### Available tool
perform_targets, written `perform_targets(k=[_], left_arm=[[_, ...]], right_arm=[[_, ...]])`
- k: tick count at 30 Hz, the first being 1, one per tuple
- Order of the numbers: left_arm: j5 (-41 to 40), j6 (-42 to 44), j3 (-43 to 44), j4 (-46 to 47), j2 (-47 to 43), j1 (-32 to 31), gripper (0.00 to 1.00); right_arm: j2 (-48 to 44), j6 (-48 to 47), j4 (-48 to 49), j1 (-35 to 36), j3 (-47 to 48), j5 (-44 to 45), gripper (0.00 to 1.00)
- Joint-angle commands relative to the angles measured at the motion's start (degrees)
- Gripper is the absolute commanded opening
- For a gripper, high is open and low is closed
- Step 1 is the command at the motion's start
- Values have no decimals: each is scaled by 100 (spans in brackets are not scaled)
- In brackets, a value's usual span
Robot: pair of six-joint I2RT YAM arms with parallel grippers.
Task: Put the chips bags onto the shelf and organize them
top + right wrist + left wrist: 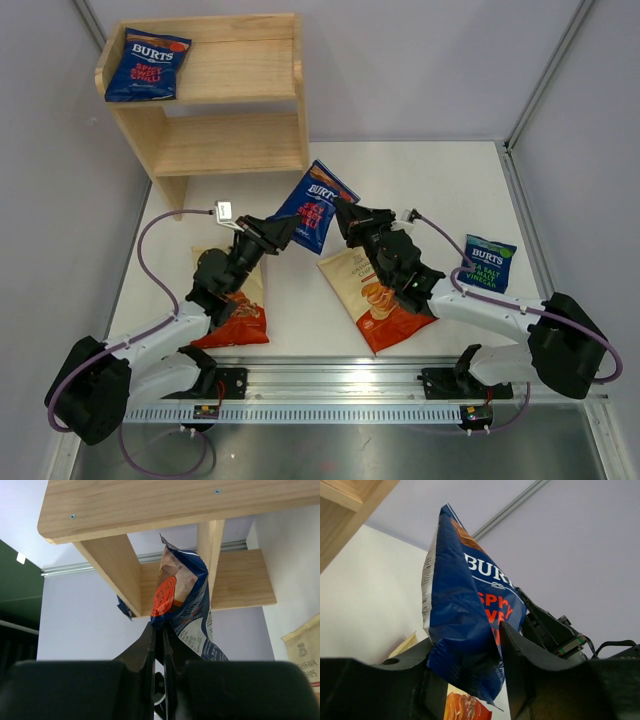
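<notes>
A dark blue BURTS chips bag (315,205) hangs in the air over the table's middle, held between both grippers. My right gripper (343,210) is shut on its right edge, and the right wrist view shows the fingers pinching the bag (182,590) at the seam (161,627). My left gripper (290,228) has its jaws round the bag's lower left corner, with the bag (465,605) filling the gap and touching both fingers (467,642). The wooden shelf (245,65) stands at the back left with another blue BURTS bag (148,65) on its top tier.
A cream bag with a red-orange bottom (372,295) lies under the right arm. A second one (237,312) lies partly under the left arm. A green-topped BURTS bag (487,262) lies at the right. The shelf's lower tier (230,145) holds nothing.
</notes>
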Motion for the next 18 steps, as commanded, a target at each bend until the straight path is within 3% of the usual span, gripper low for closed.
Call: perform_targets(k=[1, 2, 7, 12, 15, 16, 18], left_arm=[[-363, 184, -34, 338, -196, -30, 36], [-372, 210, -25, 294, -222, -30, 22], [-345, 377, -104, 232, -722, -21, 8], [13, 570, -60, 118, -1293, -3, 0], [234, 641, 185, -303, -1689, 14, 0], [313, 632, 247, -417, -1795, 23, 0], [619, 606, 379, -646, -2031, 67, 0]], right_arm=[[127, -67, 591, 197, 338, 148, 0], [154, -102, 617, 197, 356, 86, 0], [-21, -671, 591, 188, 286, -19, 3], [-320, -1595, 478, 48, 233, -502, 72], [-549, -1913, 503, -478, 76, -1555, 79], [-619, -1930, 529, -706, 49, -2445, 79], [-654, -1904, 529, -1302, 40, -3399, 80]])
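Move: The blue chilli bag is held upright by its right-hand corner in the right hand, its middle about 5 cm to that hand's left and level with it. From the left hand, whose half-closed fingers straddle its left edge, its middle is some 3 cm ahead, 5 cm right and 1 cm up. The lower shelf lies about 27 cm ahead of the left hand, 14 cm left and 10 cm below; the left cassava bag lies 8 cm back, 14 cm left, 26 cm down. The blue chilli bag changes hands: the left fingers shut fully on its left edge, pinching it, and then the right fingers open and let go of its right corner. The left hand carries it up about 6 cm, back some 4 cm and a little left, tipping up roughly 10 degrees. The right hand eases slightly left, then rises about 4 cm and turns back right, its fingertips also tilting up. ##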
